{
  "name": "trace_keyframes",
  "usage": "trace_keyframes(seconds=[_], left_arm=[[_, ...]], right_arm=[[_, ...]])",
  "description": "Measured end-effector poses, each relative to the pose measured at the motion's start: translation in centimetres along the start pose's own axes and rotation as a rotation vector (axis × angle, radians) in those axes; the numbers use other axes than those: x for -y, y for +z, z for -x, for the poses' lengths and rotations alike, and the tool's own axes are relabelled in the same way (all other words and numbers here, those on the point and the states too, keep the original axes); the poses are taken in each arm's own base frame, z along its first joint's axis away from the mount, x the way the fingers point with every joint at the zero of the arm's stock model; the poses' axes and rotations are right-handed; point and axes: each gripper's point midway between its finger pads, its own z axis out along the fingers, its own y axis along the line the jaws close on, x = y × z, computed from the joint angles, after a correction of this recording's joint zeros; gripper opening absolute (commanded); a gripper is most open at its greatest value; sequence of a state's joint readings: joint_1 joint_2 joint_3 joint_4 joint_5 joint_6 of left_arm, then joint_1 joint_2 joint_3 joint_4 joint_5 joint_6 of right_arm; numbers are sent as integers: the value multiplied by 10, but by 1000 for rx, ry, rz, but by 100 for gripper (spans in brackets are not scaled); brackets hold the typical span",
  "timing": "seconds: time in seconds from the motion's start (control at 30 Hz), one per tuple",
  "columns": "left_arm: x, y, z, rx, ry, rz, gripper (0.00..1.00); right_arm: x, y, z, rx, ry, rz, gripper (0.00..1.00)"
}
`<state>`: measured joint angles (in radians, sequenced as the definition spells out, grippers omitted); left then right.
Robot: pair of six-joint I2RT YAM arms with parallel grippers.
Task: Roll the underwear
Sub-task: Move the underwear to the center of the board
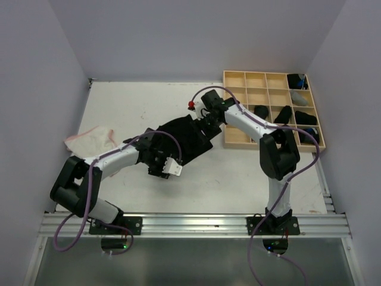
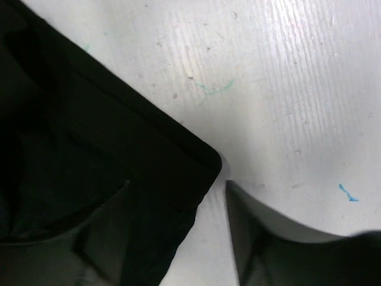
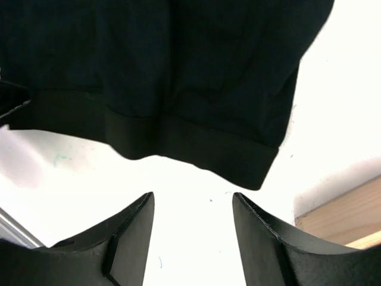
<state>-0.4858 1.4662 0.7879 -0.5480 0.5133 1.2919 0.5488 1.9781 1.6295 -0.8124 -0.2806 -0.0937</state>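
A black underwear (image 1: 189, 138) lies flat in the middle of the table. My left gripper (image 1: 166, 165) hovers over its near corner, jaws apart. In the left wrist view that corner (image 2: 149, 179) lies between the open fingers, with bare table beside the right finger (image 2: 256, 244). My right gripper (image 1: 206, 121) stands at the cloth's far edge. It is open (image 3: 191, 196) with only bare table between its fingers, and the hem (image 3: 196, 143) lies just ahead of the tips. A whitish underwear with pink edging (image 1: 89, 138) lies crumpled at the left.
A pale wooden grid tray (image 1: 244, 119) stands at the back right; its corner (image 3: 348, 217) shows beside my right fingers. Several dark rolls (image 1: 284, 114) fill its right-hand cells. A small red item (image 1: 191, 105) sits near the right wrist.
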Motion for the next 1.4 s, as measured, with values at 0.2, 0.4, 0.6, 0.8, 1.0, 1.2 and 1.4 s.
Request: trace_keyframes(seconds=[0.2, 0.4, 0.6, 0.8, 1.0, 1.2, 1.4], left_arm=[[8, 10, -15, -66, 51, -43, 27], [20, 6, -20, -85, 70, -38, 23], [20, 6, -21, -86, 60, -36, 24], [20, 6, -21, -87, 47, -34, 24], [20, 5, -21, -88, 44, -33, 24], [25, 3, -23, -101, 46, -28, 20], [33, 0, -26, -108, 50, -22, 19]], right_arm=[[11, 12, -9, -62, 29, -27, 53], [13, 24, -12, -85, 73, -31, 42], [6, 31, -13, -97, 83, -23, 40], [-9, 41, -15, -117, 57, -11, 41], [-7, 64, -30, -179, 59, -20, 32], [1, 66, -26, -161, 63, -54, 0], [2, 62, -23, -138, 60, -66, 0]])
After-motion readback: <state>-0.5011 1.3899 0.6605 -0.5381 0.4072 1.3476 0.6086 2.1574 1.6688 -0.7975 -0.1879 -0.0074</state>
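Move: The underwear's near corner lies between the left hand's open fingers, about 2 cm below; its middle is some 12 cm farther out and 8 cm right. From the right hand, the right end of the underwear's waistband is about 1 cm left and 8 cm below, with the underwear's middle some 13 cm left. The wooden organizer's middle stands 27 cm right of the right hand and 14 cm ahead; the white towel lies 26 cm left of the left hand and 11 cm ahead. The left fingers pinch the underwear's near corner, dipping about 2 cm and easing left and back as they close; they hold there, then draw the corner a little farther back-left. Meanwhile the right hand sinks some 7 cm in stages, ending slightly left, and its open fingers close on the waistband edge a few centimetres short of the right corner. ##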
